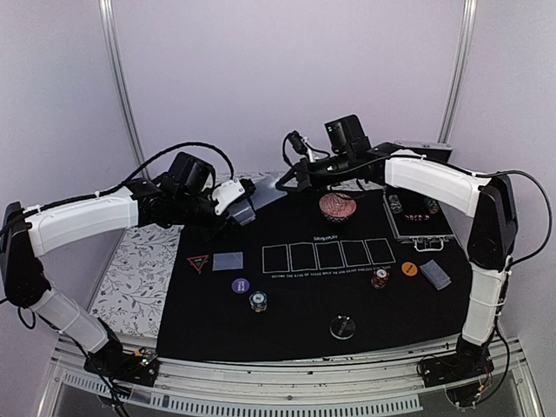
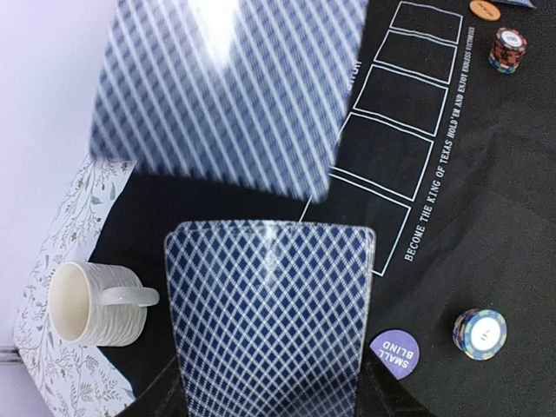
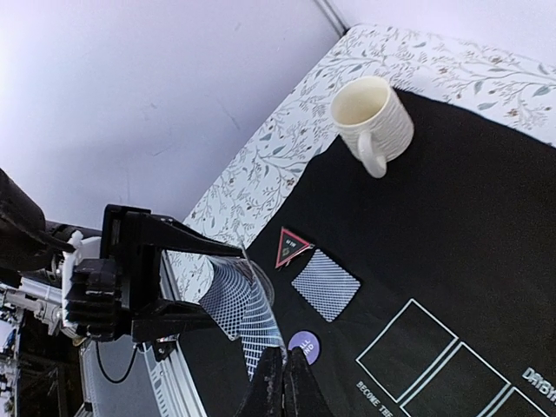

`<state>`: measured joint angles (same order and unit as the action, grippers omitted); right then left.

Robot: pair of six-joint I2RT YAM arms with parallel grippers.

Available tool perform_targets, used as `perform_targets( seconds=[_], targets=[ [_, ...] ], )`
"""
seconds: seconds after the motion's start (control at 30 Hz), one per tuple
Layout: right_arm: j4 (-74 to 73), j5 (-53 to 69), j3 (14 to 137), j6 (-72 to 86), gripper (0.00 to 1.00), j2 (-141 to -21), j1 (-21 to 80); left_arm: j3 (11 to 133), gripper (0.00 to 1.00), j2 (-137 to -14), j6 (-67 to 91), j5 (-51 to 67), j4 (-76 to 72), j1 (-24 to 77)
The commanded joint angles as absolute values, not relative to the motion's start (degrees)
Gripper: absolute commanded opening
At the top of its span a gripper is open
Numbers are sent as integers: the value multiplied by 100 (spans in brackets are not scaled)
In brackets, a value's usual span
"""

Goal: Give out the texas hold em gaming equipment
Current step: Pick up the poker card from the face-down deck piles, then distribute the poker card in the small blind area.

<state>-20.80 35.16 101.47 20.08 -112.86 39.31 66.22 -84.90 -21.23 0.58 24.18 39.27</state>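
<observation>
My left gripper (image 1: 241,208) (image 2: 269,387) is shut on a deck of blue-backed playing cards (image 2: 269,321), held above the mat's left side. My right gripper (image 1: 285,181) (image 3: 283,382) is shut on one card (image 3: 256,326), which bends away from the deck in the left gripper (image 3: 130,282). In the left wrist view that card (image 2: 226,87) is a blur above the deck. On the mat lie a face-down card (image 1: 228,261) (image 3: 324,285), the red-edged triangle (image 1: 198,262) (image 3: 291,246), a purple disc (image 1: 241,285) (image 2: 395,354), a chip stack (image 1: 258,301) (image 2: 479,334), a second chip stack (image 1: 380,278), an orange disc (image 1: 409,269), another card (image 1: 435,274) and a clear disc (image 1: 342,327).
A cream mug (image 2: 95,304) (image 3: 373,122) stands at the mat's far left corner. A red patterned bowl (image 1: 338,206) sits behind the row of printed card outlines (image 1: 328,254). An open case (image 1: 417,217) lies at the back right. The black mat (image 1: 304,313) lies on a floral cloth (image 1: 130,278).
</observation>
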Motion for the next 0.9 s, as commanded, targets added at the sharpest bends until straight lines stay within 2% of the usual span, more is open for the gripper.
perform_targets(
  seconds=[0.0,0.13,0.3,0.47,0.87],
  targets=[
    [-1824,3111,9703,2208,2,-10575,3515,6659,50,-8394,-2100,-15,2224,3911],
    [-720,3010,8816,3248,2,-10320,3175,6671,50,-8364,-2072,-49,2232,3905],
    [511,2709,8204,4529,2,-10947,3396,6680,50,-8294,-2044,-16,2194,3894],
    [959,2544,8734,5204,2,-11879,3901,6706,50,-8219,-1971,-95,2168,3877],
    [1791,2987,10080,6524,2,-14007,4735,6776,50,-8105,-1798,-263,2123,3762]
  ],
)
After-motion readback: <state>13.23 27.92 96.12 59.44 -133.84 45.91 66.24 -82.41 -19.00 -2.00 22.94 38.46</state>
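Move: The right gripper holds the drawn card; the face-down card already on the mat lies about 15 cm to its left, 2 cm back and 25 cm below. The deck in the left gripter's fingers is some 9 cm left, 3 cm back and 7 cm lower. On the table, the red triangle is 24 cm left, 2 cm back, the mug 23 cm left, 15 cm ahead, the small blind chip 11 cm left, 10 cm back. From the left hand, the lying card is 5 cm left, 1 cm ahead, 19 cm down. Swing the right gripper, still pinching the card, about 7 cm right, away from the deck, also forward and slightly up; then reverse, sweeping down and left some 16 cm towards the card lying on the mat. Roll it about 30 degrees on the way, clockwise looking along the fingers. Keep the left gripper's hold on the deck, easing up 2 cm. ##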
